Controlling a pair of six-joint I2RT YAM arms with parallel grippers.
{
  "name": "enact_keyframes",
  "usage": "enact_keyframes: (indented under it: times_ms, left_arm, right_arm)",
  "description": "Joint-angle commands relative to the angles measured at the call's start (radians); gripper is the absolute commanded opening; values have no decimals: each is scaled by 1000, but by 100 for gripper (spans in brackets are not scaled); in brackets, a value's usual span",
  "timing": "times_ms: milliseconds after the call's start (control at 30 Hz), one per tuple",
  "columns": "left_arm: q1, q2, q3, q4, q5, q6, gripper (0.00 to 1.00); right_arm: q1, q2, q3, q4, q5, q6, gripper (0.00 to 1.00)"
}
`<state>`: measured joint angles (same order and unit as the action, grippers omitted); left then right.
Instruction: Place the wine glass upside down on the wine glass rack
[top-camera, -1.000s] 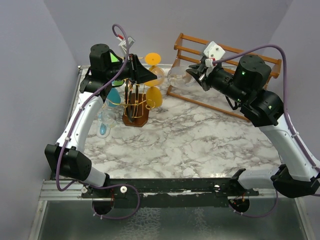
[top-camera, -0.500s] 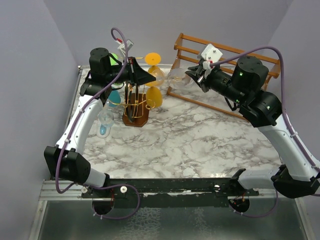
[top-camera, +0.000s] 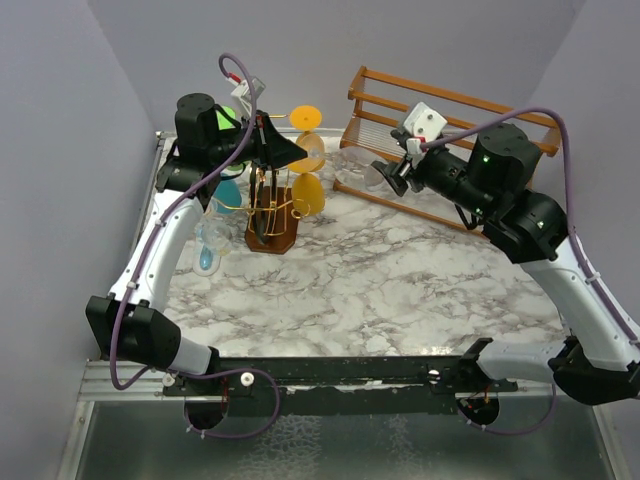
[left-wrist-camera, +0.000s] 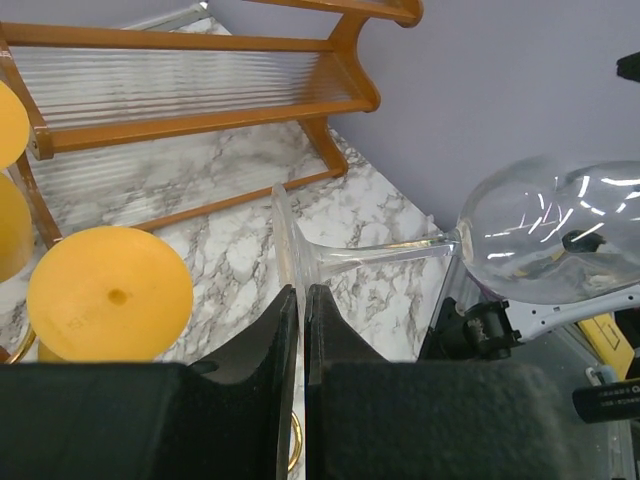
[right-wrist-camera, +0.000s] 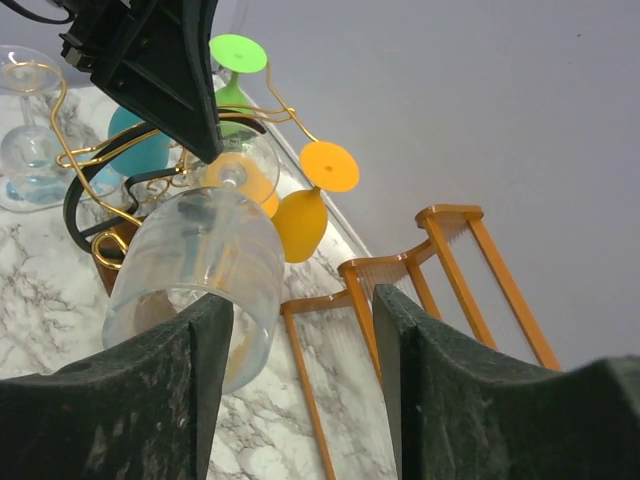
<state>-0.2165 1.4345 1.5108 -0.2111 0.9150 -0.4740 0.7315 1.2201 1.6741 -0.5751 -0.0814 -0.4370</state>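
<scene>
The clear wine glass (top-camera: 345, 160) lies sideways in the air, with its foot to the left and its bowl (left-wrist-camera: 560, 230) to the right. My left gripper (left-wrist-camera: 300, 290) is shut on the rim of the foot, just above the wine glass rack (top-camera: 270, 215), a gold wire stand on a dark wooden base. Beside the bowl (right-wrist-camera: 195, 270) my right gripper (right-wrist-camera: 300, 300) is open; the bowl sits in front of its left finger and nothing is between the jaws. In the top view the right gripper (top-camera: 385, 172) is just right of the bowl.
Yellow glasses (top-camera: 308, 195), a teal glass (top-camera: 226, 192) and a green one (right-wrist-camera: 238, 55) hang on the wire stand. A clear glass (top-camera: 210, 245) hangs at its left. The larger wooden slatted rack (top-camera: 440, 140) leans at the back right.
My left gripper has shut on the glass's foot. My right gripper has opened, let go of the bowl and moved down a little.
</scene>
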Motion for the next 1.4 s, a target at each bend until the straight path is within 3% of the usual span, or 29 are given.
enact_keyframes:
  times_ms: [0, 333, 567, 933, 1367]
  left_arm:
    - [19, -32, 47, 1, -12, 27, 0]
    - [14, -10, 179, -223, -189, 245, 0]
    - [-138, -42, 228, -390, -455, 566, 0]
    - [-308, -141, 153, -572, -520, 989, 0]
    - [-333, -208, 100, -766, -538, 1368, 0]
  right_arm:
    - [-11, -57, -3, 35, 26, -27, 60]
    - [-106, -140, -46, 10, 33, -59, 72]
    - [-201, -150, -130, 72, 89, -8, 78]
    - [-238, -52, -217, 45, 86, 15, 87]
    - [-243, -16, -447, 140, -43, -10, 94]
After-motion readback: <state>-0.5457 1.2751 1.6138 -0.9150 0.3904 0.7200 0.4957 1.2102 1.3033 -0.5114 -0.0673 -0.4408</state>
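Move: The left hand already pinches the clear wine glass by its foot. The gold rack's empty front right hook lies about 5 cm back, 2 cm to the left and 9 cm below; the middle orange glass's foot is roughly 2 cm ahead, 3 cm left, 6 cm below, the back orange one's about 9 cm ahead, 1 cm left, 4 cm below. From the right hand that hook is some 16 cm left, level ahead, 15 cm below. Still pinching the clear glass by its foot, the left hand first lifts and shifts left and forward by 2 cm or so, then draws back about 8 cm and sinks about 7 cm towards the front right hook, rolling and tipping some 65 degrees so the bowl swings down. The right hand, already opening, spreads its fingers wider and backs off to the right, then drops and goes forward, clear of the glass. ##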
